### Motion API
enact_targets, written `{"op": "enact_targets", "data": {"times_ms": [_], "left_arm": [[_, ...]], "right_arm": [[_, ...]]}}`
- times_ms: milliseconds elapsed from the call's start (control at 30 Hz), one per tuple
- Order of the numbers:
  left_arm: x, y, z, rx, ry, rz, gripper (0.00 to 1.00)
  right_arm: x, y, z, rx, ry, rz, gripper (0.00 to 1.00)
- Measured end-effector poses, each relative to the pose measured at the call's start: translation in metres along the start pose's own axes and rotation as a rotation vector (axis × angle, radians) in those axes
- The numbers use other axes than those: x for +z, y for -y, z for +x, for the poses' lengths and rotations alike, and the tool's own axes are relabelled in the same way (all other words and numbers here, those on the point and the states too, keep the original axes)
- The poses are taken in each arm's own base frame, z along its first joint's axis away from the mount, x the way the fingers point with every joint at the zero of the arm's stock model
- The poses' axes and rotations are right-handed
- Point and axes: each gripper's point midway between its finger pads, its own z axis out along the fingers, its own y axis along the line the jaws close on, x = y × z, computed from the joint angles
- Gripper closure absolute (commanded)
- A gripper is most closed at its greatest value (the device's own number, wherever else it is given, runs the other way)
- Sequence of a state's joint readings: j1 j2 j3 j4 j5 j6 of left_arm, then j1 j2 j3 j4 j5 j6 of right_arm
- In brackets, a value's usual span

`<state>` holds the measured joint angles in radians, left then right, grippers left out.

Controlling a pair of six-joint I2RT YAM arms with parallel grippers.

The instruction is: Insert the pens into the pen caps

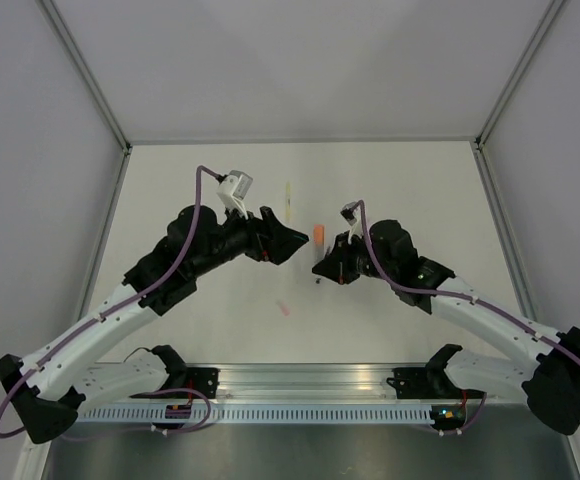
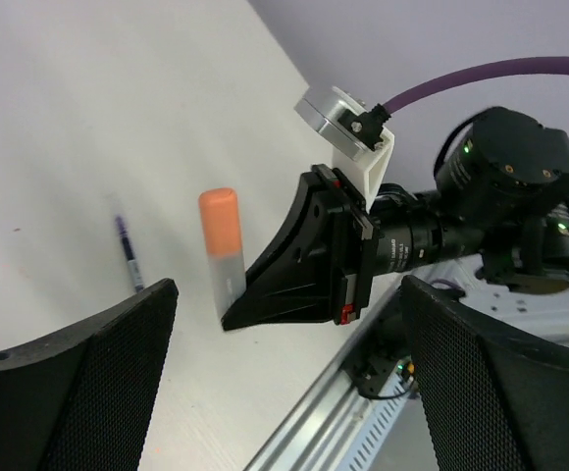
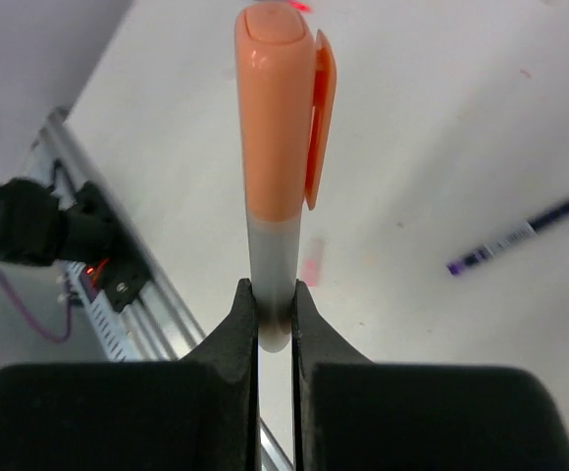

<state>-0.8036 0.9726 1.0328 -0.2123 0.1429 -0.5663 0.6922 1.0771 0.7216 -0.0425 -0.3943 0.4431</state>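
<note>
My right gripper is shut on the lower end of a grey pen, which stands up from the jaws with the orange cap seated on its tip. In the left wrist view the same capped pen sticks out of the right gripper. My left gripper is wide open with nothing between its fingers, just short of that pen. From above, the orange cap sits between the left gripper and the right gripper. A dark purple pen lies on the table.
A yellow pen lies farther back on the white table. A pale pink cap lies nearer the arm bases, also seen as a pink cap below the held pen. The metal rail runs along the near edge.
</note>
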Motion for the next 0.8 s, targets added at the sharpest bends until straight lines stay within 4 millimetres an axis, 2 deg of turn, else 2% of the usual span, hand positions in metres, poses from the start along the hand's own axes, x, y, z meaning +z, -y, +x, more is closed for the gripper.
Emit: {"op": "enact_targets", "data": {"times_ms": [100,167,333,467,533,667,800], "left_arm": [[0.001,-0.029,0.010,0.000,0.007,-0.124,0.02],[0.004,-0.053,0.026,0.000,-0.010,-0.206,0.03],[0.003,-0.134,0.098,0.021,-0.121,-0.460,0.03],[-0.012,-0.178,0.133,0.049,-0.162,-0.596,0.04],[-0.017,-0.189,0.138,0.061,-0.166,-0.635,0.04],[-0.018,-0.192,0.126,0.089,-0.115,-0.656,0.04],[-0.022,-0.194,0.114,0.113,-0.071,-0.680,0.04]], "right_arm": [[0.005,0.045,0.017,0.096,-0.026,0.210,1.00],[0.007,0.076,0.033,0.162,-0.057,0.352,1.00],[0.003,0.138,0.075,0.285,-0.157,0.632,1.00],[-0.005,0.167,0.095,0.344,-0.223,0.769,0.98],[-0.005,0.175,0.095,0.360,-0.237,0.805,0.98],[0.009,0.182,0.087,0.373,-0.250,0.821,0.96],[0.018,0.185,0.093,0.389,-0.280,0.815,0.85]]}}
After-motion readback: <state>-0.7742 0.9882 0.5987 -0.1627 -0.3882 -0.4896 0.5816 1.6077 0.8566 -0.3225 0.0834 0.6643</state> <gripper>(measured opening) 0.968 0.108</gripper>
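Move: The right hand, holding the capped orange pen, takes it to bare table about 7 cm ahead, 9 cm to its right and 18 cm below. The dark-blue pen lies near there, some 11 cm ahead and 3 cm right of this hand. The pink cap is 7 cm to its left and 1 cm back. From the left hand, the red pen is about 15 cm ahead, 25 cm left and 32 cm down, and the pink cap 4 cm left, level ahead. Swiftly down and out to the right, with some forward travel, the right hand carries the orange pen about 18 cm lower, beside the dark-blue pen, its wrist swinging clockwise until the fingers point steeply down, the grip kept. The left hand, already wide open, drops some 20 cm while drawing left and a little forward, away from the orange pen and towards the red pen, turning counter-clockwise, then eases up slightly. ##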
